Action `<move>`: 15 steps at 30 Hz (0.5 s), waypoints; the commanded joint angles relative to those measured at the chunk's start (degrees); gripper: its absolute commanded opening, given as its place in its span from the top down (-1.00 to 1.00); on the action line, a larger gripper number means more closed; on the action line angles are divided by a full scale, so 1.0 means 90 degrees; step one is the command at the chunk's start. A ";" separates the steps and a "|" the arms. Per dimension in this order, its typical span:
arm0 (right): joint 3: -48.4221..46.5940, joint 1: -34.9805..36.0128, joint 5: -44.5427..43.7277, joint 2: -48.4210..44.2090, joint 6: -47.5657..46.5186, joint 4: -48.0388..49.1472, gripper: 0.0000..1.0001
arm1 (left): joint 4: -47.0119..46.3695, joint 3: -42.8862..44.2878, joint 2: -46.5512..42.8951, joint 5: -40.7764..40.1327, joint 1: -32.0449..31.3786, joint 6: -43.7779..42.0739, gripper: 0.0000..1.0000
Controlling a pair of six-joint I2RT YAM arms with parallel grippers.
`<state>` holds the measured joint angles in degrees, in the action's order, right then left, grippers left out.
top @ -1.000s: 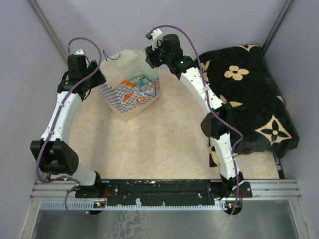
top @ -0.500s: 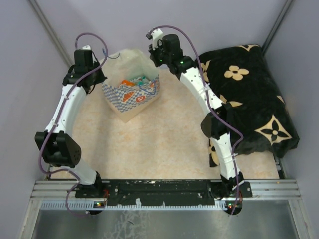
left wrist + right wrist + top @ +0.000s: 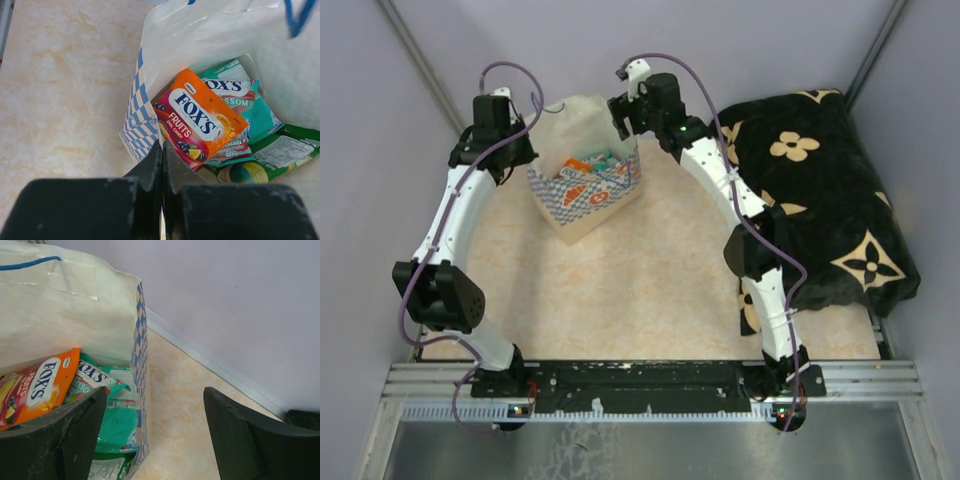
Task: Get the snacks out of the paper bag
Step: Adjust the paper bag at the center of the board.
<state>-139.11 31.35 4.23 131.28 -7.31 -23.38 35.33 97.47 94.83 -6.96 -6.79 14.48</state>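
The paper bag [image 3: 582, 195] stands open at the back of the table, tan with a blue-white checkered band [image 3: 142, 95]. Snacks [image 3: 590, 163] lie inside it: an orange packet [image 3: 200, 117] on top, teal [image 3: 240, 95] and green [image 3: 280, 155] ones beneath. My left gripper [image 3: 525, 150] is at the bag's left rim, and its jaws [image 3: 162, 147] are shut on a thin edge of the bag wall. At the bag's right side, my right gripper [image 3: 623, 122] stands open [image 3: 155, 390] astride the wall [image 3: 140, 370]. One finger is inside over the teal packet [image 3: 115, 420], the other outside.
A black cloth with cream flowers [image 3: 830, 200] is heaped at the right, beside the right arm. Purple walls close in behind and beside the bag, and the wall's base strip [image 3: 210, 360] runs just past my right gripper.
The left arm moved back to the bag's left rim and its jaws shut there. The right jaws shut, then opened wide. The bag shifted slightly.
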 commanded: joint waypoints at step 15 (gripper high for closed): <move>-0.0823 0.0061 0.0874 0.0389 0.0080 -0.0111 -0.01 | -0.0301 0.0243 0.0105 0.0165 -0.0123 -0.0232 1.00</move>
<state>-144.14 31.35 9.98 133.58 -6.83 -24.86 35.38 97.49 95.00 -6.37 -7.07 13.19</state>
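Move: The right hand, fingers wide open, has the paper bag's right rim just in front, about 2 cm ahead, 2 cm left and slightly lower. Inside the bag the teal pack lies roughly 3 cm back and 4 cm left of this hand, the orange pack some 3 cm back and 10 cm left, both around 15 cm down. From the left hand, already pinching the left rim, the right rim is about 11 cm ahead and 16 cm right, near its height. The left hand keeps its closed pinch on the bag's left rim and stays in place. The open right hand eases about 2 cm left and then 1 cm up, turning some 5 degrees counter-clockwise to bring the right rim midway between its fingers; these start to close around the rim but are still clearly apart. ##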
